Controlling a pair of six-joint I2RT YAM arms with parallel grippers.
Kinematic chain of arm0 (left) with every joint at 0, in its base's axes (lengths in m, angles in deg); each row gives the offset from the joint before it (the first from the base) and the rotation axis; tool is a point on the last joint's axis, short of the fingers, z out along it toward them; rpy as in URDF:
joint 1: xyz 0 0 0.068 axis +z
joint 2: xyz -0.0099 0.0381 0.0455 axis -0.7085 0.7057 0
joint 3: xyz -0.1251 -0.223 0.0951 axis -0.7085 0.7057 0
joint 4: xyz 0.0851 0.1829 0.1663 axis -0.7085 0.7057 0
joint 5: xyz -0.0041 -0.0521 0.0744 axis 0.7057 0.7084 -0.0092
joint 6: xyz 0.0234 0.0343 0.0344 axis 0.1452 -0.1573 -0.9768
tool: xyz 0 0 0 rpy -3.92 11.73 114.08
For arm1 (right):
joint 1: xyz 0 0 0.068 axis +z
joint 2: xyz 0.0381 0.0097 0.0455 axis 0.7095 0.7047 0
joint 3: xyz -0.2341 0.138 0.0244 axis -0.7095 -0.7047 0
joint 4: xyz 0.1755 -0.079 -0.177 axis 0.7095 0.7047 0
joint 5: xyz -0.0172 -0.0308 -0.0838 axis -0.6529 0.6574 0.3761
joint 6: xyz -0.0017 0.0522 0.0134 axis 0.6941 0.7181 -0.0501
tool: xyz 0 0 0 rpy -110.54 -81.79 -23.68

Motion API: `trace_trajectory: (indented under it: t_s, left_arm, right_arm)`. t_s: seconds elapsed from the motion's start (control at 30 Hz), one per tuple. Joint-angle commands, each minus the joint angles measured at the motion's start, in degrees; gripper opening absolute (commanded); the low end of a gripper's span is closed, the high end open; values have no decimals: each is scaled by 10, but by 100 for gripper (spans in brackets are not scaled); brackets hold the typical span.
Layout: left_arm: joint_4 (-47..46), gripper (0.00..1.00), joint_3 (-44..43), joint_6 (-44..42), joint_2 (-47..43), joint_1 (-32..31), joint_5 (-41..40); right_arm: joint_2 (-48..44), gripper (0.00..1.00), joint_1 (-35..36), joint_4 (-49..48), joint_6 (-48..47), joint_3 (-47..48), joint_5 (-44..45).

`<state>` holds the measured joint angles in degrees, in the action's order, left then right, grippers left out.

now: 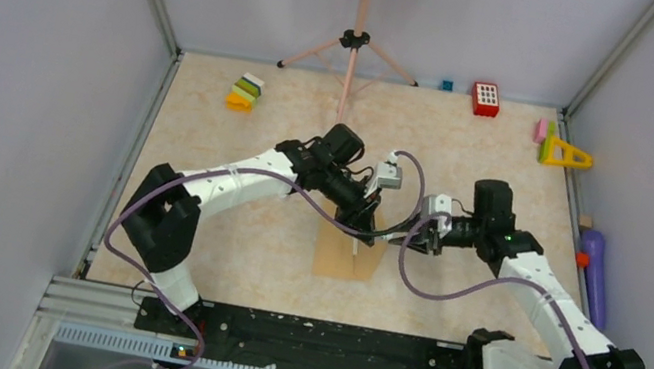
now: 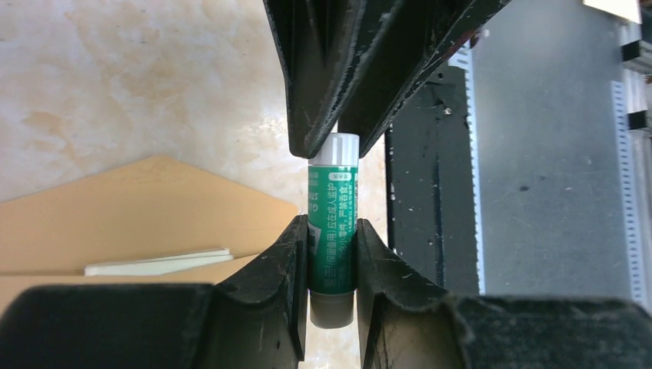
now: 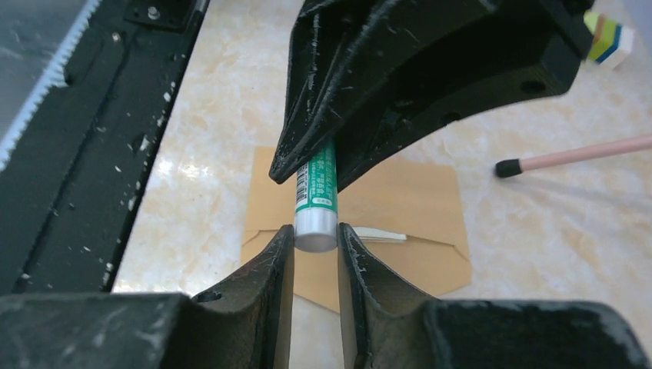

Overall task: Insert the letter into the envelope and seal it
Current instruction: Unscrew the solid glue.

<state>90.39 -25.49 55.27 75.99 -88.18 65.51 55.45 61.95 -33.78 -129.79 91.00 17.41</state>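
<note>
The brown envelope (image 1: 346, 254) lies flat on the table below both grippers, its triangular flap open (image 2: 138, 207) (image 3: 415, 200). The pale letter (image 2: 154, 263) (image 3: 380, 234) sits inside it, with only a thin edge showing at the mouth. My left gripper (image 2: 332, 223) (image 1: 365, 222) is shut on the green body of a glue stick (image 2: 333, 207) held above the envelope. My right gripper (image 3: 316, 231) (image 1: 395, 235) faces it, its fingertips closed on the stick's pale cap (image 3: 316, 227).
A pink tripod (image 1: 355, 42) stands at the back, one leg tip (image 3: 507, 167) near the envelope. Toy blocks (image 1: 245, 92), a red block (image 1: 485, 99), a yellow triangle (image 1: 567, 154) and a purple object (image 1: 595, 272) lie around the edges. The black base rail (image 1: 306, 338) runs along the near edge.
</note>
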Motion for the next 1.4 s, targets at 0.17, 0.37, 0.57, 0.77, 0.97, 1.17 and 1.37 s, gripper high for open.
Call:
trace_trajectory:
  t_s: [0.17, 0.37, 0.57, 0.77, 0.97, 1.17, 1.37]
  left_arm:
    - [-15, 0, -19, -40, -63, 2, -113]
    - [-7, 0, -19, -55, -77, 2, -126]
    - [-6, 0, -17, -58, -80, 2, -131]
    - [-4, 0, -17, -54, -79, 6, -105]
    - [-10, 0, -8, -40, -66, 17, -56]
    - [-13, 0, -8, -36, -57, 17, -62]
    - [-12, 0, -11, -36, -56, 18, -76]
  right_arm:
    - [110, 25, -7, -51, 320, 93, -112]
    - [179, 29, -19, -40, 466, 146, -105]
    - [252, 34, -19, 104, 469, 215, -109]
    - [272, 46, -45, 453, 0, 308, -146]
    - [251, 54, -76, 633, -352, 312, -123]
    - [167, 60, -75, 214, 83, 231, 17]
    - [49, 99, -68, 46, 151, 166, 160]
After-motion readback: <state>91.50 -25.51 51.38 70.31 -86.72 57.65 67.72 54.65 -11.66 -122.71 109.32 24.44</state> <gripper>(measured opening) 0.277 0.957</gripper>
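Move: The glue stick is already held from both sides above the envelope: its middle is about 1 cm right of the left hand. From the right hand, pinching its white end, that middle is some 4 cm left and 1 cm lower. From the right hand the envelope's middle lies about 6 cm left, 2 cm back and 16 cm below; the black tripod foot is some 14 cm left and 12 cm ahead, likewise at table level. Rolling clockwise as seen from its own side, the right hand twists the pinched white end nearly 60 degrees while both hands drift about 3 cm forward and a little up and left. Its fingers then spread wide and let go; it backs off right by about 5 cm, first rising, then sinking forward, rolling partly back. The left hand keeps its grip, counter-rolling slightly. ##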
